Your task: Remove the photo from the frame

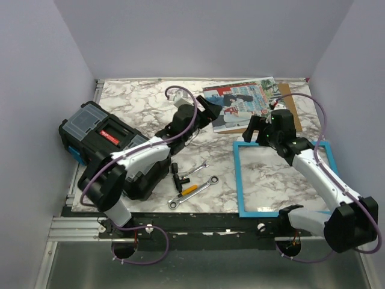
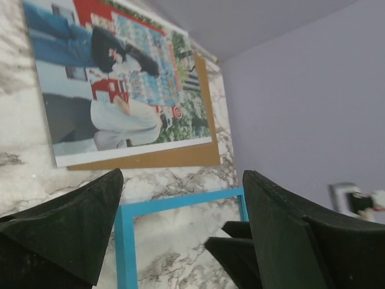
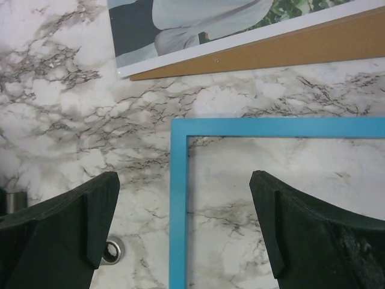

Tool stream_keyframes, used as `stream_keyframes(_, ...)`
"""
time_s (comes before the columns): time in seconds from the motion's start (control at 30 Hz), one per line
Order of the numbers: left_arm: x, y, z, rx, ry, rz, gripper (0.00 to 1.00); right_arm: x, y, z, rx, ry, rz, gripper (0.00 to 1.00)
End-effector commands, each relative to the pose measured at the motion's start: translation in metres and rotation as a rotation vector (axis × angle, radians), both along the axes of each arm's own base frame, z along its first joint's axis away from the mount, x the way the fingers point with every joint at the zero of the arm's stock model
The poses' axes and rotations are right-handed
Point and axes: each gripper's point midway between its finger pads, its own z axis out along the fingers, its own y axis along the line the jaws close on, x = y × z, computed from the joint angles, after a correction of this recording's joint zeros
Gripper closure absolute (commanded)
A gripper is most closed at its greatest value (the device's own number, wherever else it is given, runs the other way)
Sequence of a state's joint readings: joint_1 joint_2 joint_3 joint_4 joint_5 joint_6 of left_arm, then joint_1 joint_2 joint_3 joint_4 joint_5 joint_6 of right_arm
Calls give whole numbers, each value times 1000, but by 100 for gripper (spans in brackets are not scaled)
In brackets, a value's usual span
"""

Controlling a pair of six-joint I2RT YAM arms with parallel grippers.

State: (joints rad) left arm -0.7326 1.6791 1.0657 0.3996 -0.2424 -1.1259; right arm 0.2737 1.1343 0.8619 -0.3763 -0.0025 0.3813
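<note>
The photo (image 1: 237, 101) lies face up at the back of the table, resting on a plain brown backing board (image 1: 289, 93). The turquoise frame (image 1: 237, 180) lies flat nearer the front right, with marble showing through its opening. My left gripper (image 1: 207, 111) hovers open by the photo's left edge, holding nothing. In the left wrist view, the photo (image 2: 120, 78) and frame (image 2: 180, 201) lie beyond the left gripper (image 2: 183, 192). My right gripper (image 1: 260, 129) is open above the frame's far left corner. The right wrist view shows the frame (image 3: 178, 198) passing between the right gripper's (image 3: 184, 186) spread fingers, which touch nothing.
A black toolbox (image 1: 102, 141) stands at the left. Two wrenches (image 1: 192, 189) and a black T-shaped tool (image 1: 175, 174) lie in the middle front. A wrench's ring end (image 3: 111, 250) sits just left of the frame. Walls close the back and sides.
</note>
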Motion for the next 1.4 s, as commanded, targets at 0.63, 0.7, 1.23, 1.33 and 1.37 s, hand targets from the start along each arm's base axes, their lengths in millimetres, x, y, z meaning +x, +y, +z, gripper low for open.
stream_keyframes(0.63,-72,190,50,268,301,-51,12,94,116,-66,-1026,-103,327,14)
stream_keyframes(0.7,-71,193,47,276,330,-53,12,97,123,-71,-1047,-106,360,15)
stream_keyframes(1.23,-67,202,47,259,368,-37,13,113,149,-100,-1133,-120,421,30)
stream_keyframes(1.33,-66,205,49,265,367,-27,13,116,149,-106,-1151,-119,414,34)
stream_keyframes(1.37,-66,205,50,265,368,-26,13,117,148,-108,-1161,-119,410,35)
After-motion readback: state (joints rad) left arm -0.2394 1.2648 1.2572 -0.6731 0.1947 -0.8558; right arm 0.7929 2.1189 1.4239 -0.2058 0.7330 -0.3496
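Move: The right hand, high over the far-left part of the empty blue frame, goes for the photo's near-left corner, some 12 cm ahead, 15 cm to its left and about 14 cm below. The frame's far-left corner is about 8 cm ahead, 6 cm left; the small wrench some 6 cm back and 23 cm left, both also 14 cm down. From the left hand, that photo corner lies roughly 4 cm ahead, 2 cm right and 19 cm below. The right hand swings about 14 cm left while sinking some 11 cm and reaching 10 cm forward, down to just short of the photo's near-left corner, rolling some 60 degrees so that its left side dips, turning counter-clockwise, and closing its wide-open fingers by about a third, with no touch on the photo visible. The left hand clears the way, travelling 20 cm left towards the black tool case and drawing back about 6 cm, first rising and then sinking partway, its fingers staying open and tipping down. ##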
